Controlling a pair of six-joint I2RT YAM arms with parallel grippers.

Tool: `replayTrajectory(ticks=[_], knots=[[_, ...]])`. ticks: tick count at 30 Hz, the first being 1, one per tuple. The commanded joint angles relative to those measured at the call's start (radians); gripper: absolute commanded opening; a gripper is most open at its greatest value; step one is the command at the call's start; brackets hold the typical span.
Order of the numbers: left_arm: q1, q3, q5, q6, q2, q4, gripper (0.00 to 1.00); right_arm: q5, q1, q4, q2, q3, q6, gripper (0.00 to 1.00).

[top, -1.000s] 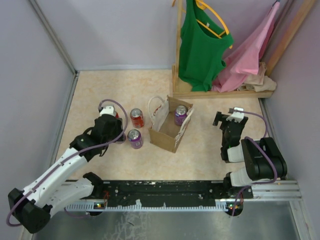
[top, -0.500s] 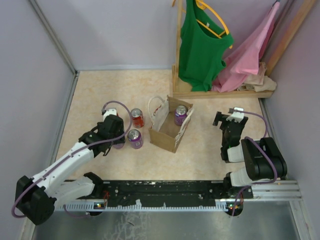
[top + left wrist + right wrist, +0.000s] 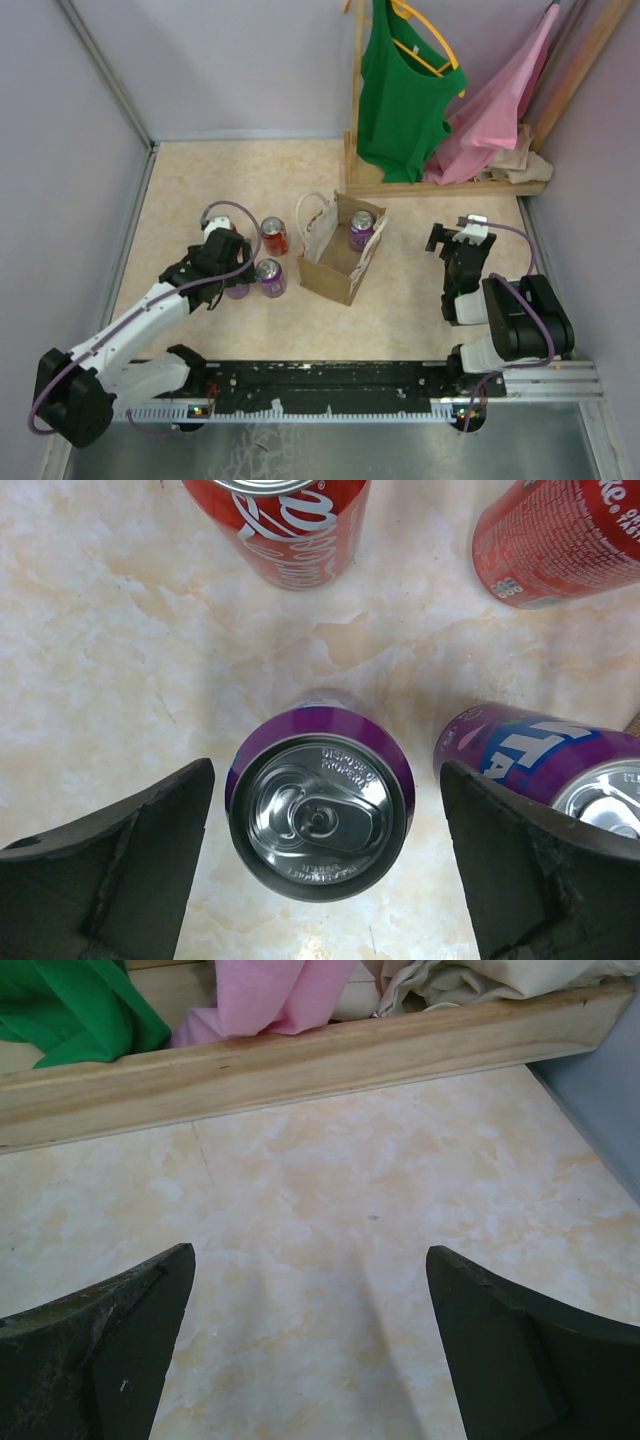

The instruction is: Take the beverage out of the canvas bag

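The tan canvas bag point(image 3: 338, 262) stands upright in the middle of the table, its white handles up, with a purple can point(image 3: 361, 229) inside at its far end. My left gripper point(image 3: 230, 272) is left of the bag, pointing down. In the left wrist view it point(image 3: 325, 780) is open around a standing purple can point(image 3: 320, 815), with a gap on each side. A second purple can point(image 3: 540, 765) stands just right of it. Two red cans point(image 3: 285, 525) point(image 3: 560, 535) stand beyond. My right gripper point(image 3: 455, 238) is open and empty, right of the bag, over bare table point(image 3: 308, 1255).
A wooden rack base point(image 3: 450, 187) runs along the back right, with a green top point(image 3: 400, 90) and pink cloth point(image 3: 500, 110) hanging over it. Its beam point(image 3: 300, 1060) lies just ahead of my right gripper. Walls close in the left, back and right.
My left gripper has moved down over the cans beside the bag. The right arm, the bag and the can inside it have not moved.
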Motion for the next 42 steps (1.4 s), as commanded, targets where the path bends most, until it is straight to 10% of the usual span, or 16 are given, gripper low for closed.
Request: replayTrajectory(ticks=[1,14,23,42], knots=[[0.008,0.005,-0.002,-0.019,-0.051,0.019,1.00,0.003,-0.002,0.034,-0.004,0.017,0.003,0.99],[0.003,0.258,0.336,0.249,-0.189,0.226,0.95,0.002,-0.003,0.034,-0.004,0.017,0.002,0.99],[-0.265,0.543,0.420,0.471,0.155,0.329,0.97,0.002,-0.002,0.034,-0.005,0.017,0.002,0.99],[-0.258,0.895,0.621,0.571,0.803,0.337,0.96,0.002,-0.002,0.034,-0.005,0.016,0.003,0.99]])
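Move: The last Fanta can, still in the canvas bag, stands roughly 31 cm to the right of the left hand and 11 cm farther out, its middle about 4 cm lower. The bag's middle is some 26 cm right and 7 cm ahead. The can just set down stands right under the left hand; another Fanta is about 9 cm to its right, and a red can is 10 cm right and 10 cm ahead. From the right hand, the bagged can lies about 24 cm left, level with it. Towards the last Fanta in the bag, the left hand, already open and clear of the can it set down, first rises about 22 cm, then swings right some 32 cm and forward about 10, sinking again over the second half. The wrist turns some 60 degrees clockwise and points less steeply down; the fingers stay wide open, ending above the bagged can without touching it. ##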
